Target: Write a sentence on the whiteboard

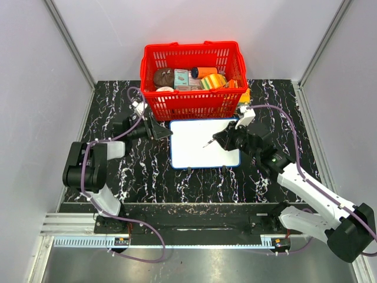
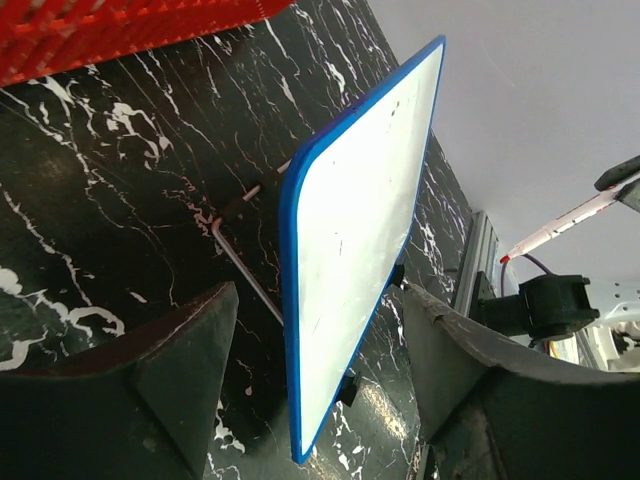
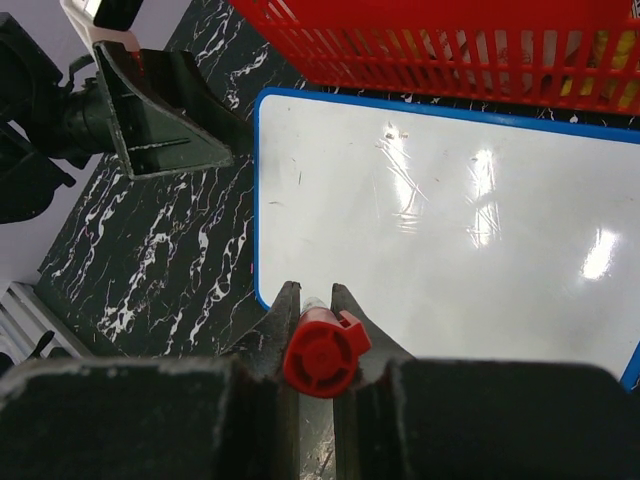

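Observation:
The whiteboard (image 1: 203,143) stands propped at a slant on the black marbled table, just in front of the red basket; no sentence shows on its white face. My left gripper (image 1: 162,130) sits at the board's left edge. In the left wrist view the blue-rimmed whiteboard (image 2: 350,250) runs between the two fingers (image 2: 180,370), and the left gripper (image 2: 318,292) is open with a gap on each side. My right gripper (image 1: 220,139) hovers over the board's right half, shut on a red-capped marker (image 3: 322,350) whose tip (image 1: 207,144) points left over the board. The whiteboard (image 3: 450,220) fills the right wrist view.
A red plastic basket (image 1: 194,100) full of small items stands right behind the board. A thin wire leg (image 2: 245,270) pokes out from under the board's edge. Grey walls close in the table on the left, right and back.

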You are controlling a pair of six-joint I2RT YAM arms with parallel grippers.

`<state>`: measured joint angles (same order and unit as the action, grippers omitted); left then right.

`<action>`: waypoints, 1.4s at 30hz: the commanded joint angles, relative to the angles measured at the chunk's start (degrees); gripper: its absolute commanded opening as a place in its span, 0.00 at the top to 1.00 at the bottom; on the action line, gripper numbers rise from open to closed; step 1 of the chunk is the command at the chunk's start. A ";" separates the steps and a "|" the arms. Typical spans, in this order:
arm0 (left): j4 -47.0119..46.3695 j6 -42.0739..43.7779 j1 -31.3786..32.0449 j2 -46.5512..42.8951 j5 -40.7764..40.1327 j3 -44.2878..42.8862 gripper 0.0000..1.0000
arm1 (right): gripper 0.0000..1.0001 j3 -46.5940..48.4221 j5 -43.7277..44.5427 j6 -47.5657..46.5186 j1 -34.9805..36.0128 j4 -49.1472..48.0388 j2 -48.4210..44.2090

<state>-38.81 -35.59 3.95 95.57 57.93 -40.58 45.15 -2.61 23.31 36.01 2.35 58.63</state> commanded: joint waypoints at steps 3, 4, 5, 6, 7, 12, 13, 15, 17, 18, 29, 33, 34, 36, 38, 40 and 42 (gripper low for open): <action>-8.65 -1.05 2.38 3.83 4.82 -4.24 0.32 | 1.00 2.32 -0.11 0.33 0.20 -3.40 -1.67; -8.74 -1.06 2.73 4.27 5.17 -4.51 0.33 | 1.00 2.23 -0.11 0.42 0.20 -3.23 -1.77; -8.65 -0.80 3.26 4.71 5.26 -5.21 0.33 | 1.00 2.14 -0.11 0.51 0.20 -3.23 -1.94; -7.87 -0.62 4.04 5.50 5.17 -5.65 0.34 | 1.00 1.97 -0.11 0.59 0.20 -3.14 -2.29; -7.25 -0.01 4.40 5.94 5.17 -6.61 0.39 | 1.00 1.79 -0.03 0.68 0.20 -3.05 -2.55; -9.18 -1.49 4.84 7.61 6.05 -6.88 0.59 | 1.00 1.44 0.24 0.60 0.11 -2.79 -3.08; -9.36 -1.76 4.84 7.61 6.49 -6.88 0.65 | 1.00 1.44 0.24 0.51 0.11 -2.62 -3.08; -9.79 -2.02 4.93 7.61 6.67 -6.62 0.82 | 1.00 1.35 0.24 0.42 0.20 -2.70 -3.00; -9.89 -2.46 4.93 7.61 6.84 -6.10 0.93 | 1.00 1.44 0.15 0.42 0.20 -2.70 -3.08; -9.88 -2.46 4.93 7.70 7.02 -5.92 0.96 | 1.00 1.44 -0.02 0.42 0.11 -2.70 -2.91; 0.73 6.05 4.93 1.73 5.97 -1.70 1.00 | 1.00 1.43 -0.81 -1.07 0.20 -3.49 -2.04; 5.93 9.13 4.93 -0.64 5.09 -0.38 1.00 | 1.00 3.10 -1.17 -2.30 0.99 -3.49 0.16; 6.54 10.01 4.93 -1.00 5.00 -0.12 1.00 | 1.00 3.54 0.05 -3.44 1.86 -3.23 0.52; 7.52 10.81 4.93 -1.53 4.91 0.15 1.00 | 1.00 5.39 5.73 -5.20 5.64 -2.70 1.40; 7.26 10.98 4.93 -1.79 5.00 0.50 1.00 | 1.00 6.44 9.19 -7.13 8.53 -2.61 2.10; 7.34 11.16 4.93 -1.79 5.00 0.41 1.00 | 1.00 6.62 12.27 -8.36 9.86 -4.01 2.36; 7.43 11.25 5.02 -1.79 4.91 0.41 1.00 | 1.00 6.36 13.94 -9.15 11.00 -5.51 2.80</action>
<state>-34.28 -31.03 8.54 94.63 64.03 -41.54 48.71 3.97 18.06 44.82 1.34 61.25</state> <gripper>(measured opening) 0.072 0.154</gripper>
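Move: The upper part of the whiteboard's left edge lies about 3 cm to the right of the left hand's open fingers, level with them in reach and height. The board's middle is some 15 cm right, 4 cm back and 4 cm lower, and the red basket's middle is about 22 cm ahead and 10 cm right. From the right hand, already holding the marker, the board's middle is about 5 cm left, 1 cm back and 8 cm below; that left edge is roughly 17 cm left, 3 cm ahead and 4 cm lower. Rightwards about 3.5 cm goes the left hand, closing its open fingers to pinch the whiteboard's left edge near the upper corner, then it drags that edge back about 3 cm. The right hand keeps its marker grip above the board, rises 1.5 cm, waits, dips slightly, then swings about 3.5 cm left, rising again at the very end. ##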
